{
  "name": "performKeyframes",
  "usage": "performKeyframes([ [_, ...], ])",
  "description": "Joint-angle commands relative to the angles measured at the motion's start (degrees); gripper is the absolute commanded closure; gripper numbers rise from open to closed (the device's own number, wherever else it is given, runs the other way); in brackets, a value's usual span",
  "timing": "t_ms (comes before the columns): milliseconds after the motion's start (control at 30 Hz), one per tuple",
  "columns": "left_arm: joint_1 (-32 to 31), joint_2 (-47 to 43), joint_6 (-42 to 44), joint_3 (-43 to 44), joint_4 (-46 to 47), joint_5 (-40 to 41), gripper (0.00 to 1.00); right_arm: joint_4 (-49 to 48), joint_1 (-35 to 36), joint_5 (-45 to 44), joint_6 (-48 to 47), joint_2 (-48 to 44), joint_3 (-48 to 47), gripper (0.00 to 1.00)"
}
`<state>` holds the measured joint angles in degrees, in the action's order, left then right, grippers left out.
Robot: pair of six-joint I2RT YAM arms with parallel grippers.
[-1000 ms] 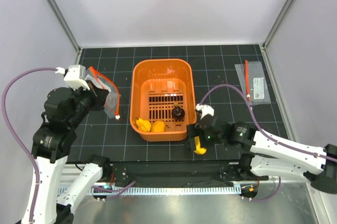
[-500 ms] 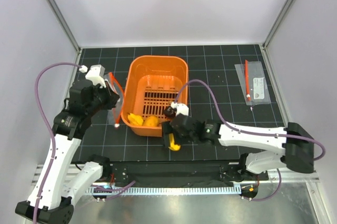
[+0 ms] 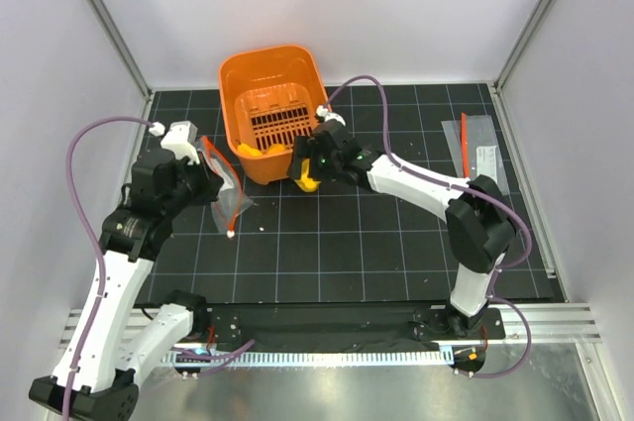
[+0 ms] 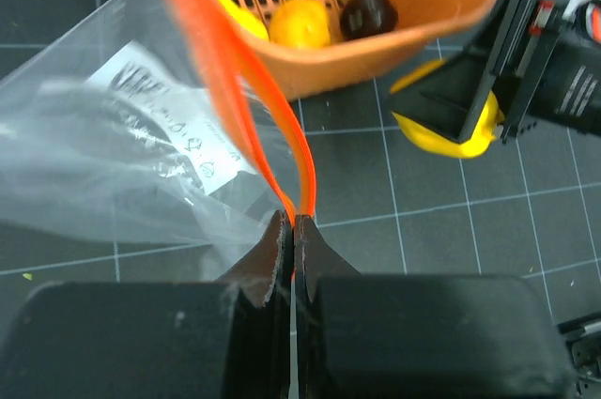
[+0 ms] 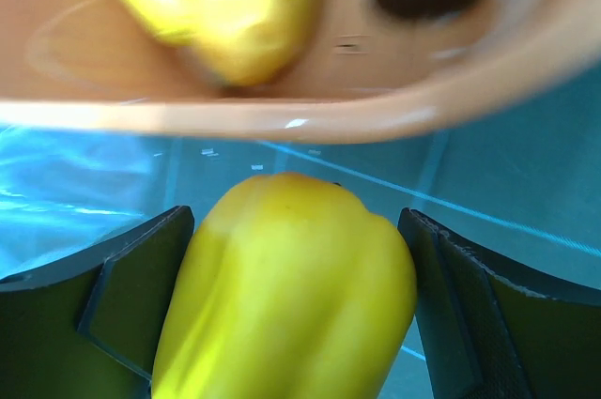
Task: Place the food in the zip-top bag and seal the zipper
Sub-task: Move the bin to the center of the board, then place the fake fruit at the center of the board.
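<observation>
My left gripper (image 3: 210,183) is shut on the red-orange zipper (image 4: 282,160) of the zip-top bag (image 3: 232,198), which hangs open and clear to its left in the left wrist view (image 4: 113,164). The white slider (image 3: 231,235) is at the strip's near end. My right gripper (image 3: 308,175) is shut on a yellow toy pepper (image 5: 291,296), just right of the bag and in front of the orange basket (image 3: 238,69). That pepper also shows in the left wrist view (image 4: 441,131). The basket holds yellow and orange food (image 4: 300,23) and a dark brown round piece (image 4: 368,12).
The orange basket stands flat, turned a little, at the back left, its rim (image 5: 282,117) close above the held pepper. A narrower clear pouch with a white label and red strip (image 3: 480,154) lies at the back right. Grey walls stand on three sides.
The basket has gone from the table's middle to the back left and turned a little. My right gripper has moved left and away with the pepper. The bag now hangs lower from my left gripper.
</observation>
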<state>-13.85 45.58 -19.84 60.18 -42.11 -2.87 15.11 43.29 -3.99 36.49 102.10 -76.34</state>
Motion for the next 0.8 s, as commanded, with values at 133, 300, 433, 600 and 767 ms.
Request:
performKeyframes([
  [133, 0.0, 3.0, 0.4, 3.7, -1.5, -9.4, 1.0, 0.2, 0.8, 0.9, -7.4, -10.0, 2.4, 0.99],
  [300, -3.3, 4.3, 0.1, 4.3, -5.7, -15.3, 1.0, 5.6, 0.8, -5.1, -12.4, -18.0, 10.7, 0.99],
  [433, -6.0, 3.1, -1.2, 4.0, -6.2, -13.8, 1.0, 6.8, 0.8, -4.5, -12.1, -17.6, 16.4, 0.99],
  [600, -8.3, 7.6, -4.4, 5.7, -2.2, -19.1, 0.99, 2.7, 1.3, 1.2, -10.6, -11.7, 19.0, 0.94],
  [767, -9.7, 17.2, -5.6, 8.1, 5.2, -21.6, 0.98, 3.3, 1.9, -3.7, -11.0, -9.8, 18.5, 0.8],
])
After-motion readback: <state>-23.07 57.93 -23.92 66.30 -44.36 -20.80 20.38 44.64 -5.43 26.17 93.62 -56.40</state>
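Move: Some 17 cm to the left hand's right, 8 cm ahead and 13 cm lower is the yellow pepper that the right fingers already hold. The orange bin's middle lies about 25 cm ahead of the left hand, 11 cm right and 17 cm below. From the right hand, the mouth of the zip-top bag in the left fingers is about 15 cm left, 7 cm back and 8 cm higher; the bin's middle is 17 cm ahead, 6 cm left and slightly lower. Backing away from the bin's near wall with the pepper still gripped, the right hand rises about 4 cm, then sinks past its starting height, ending roughly 8 cm back, right and down, rolled with its left side lower. The left hand keeps its pinch on the bag and carries it about 10 cm right, nearly level, swinging clockwise some 20 degrees and tipping down. ##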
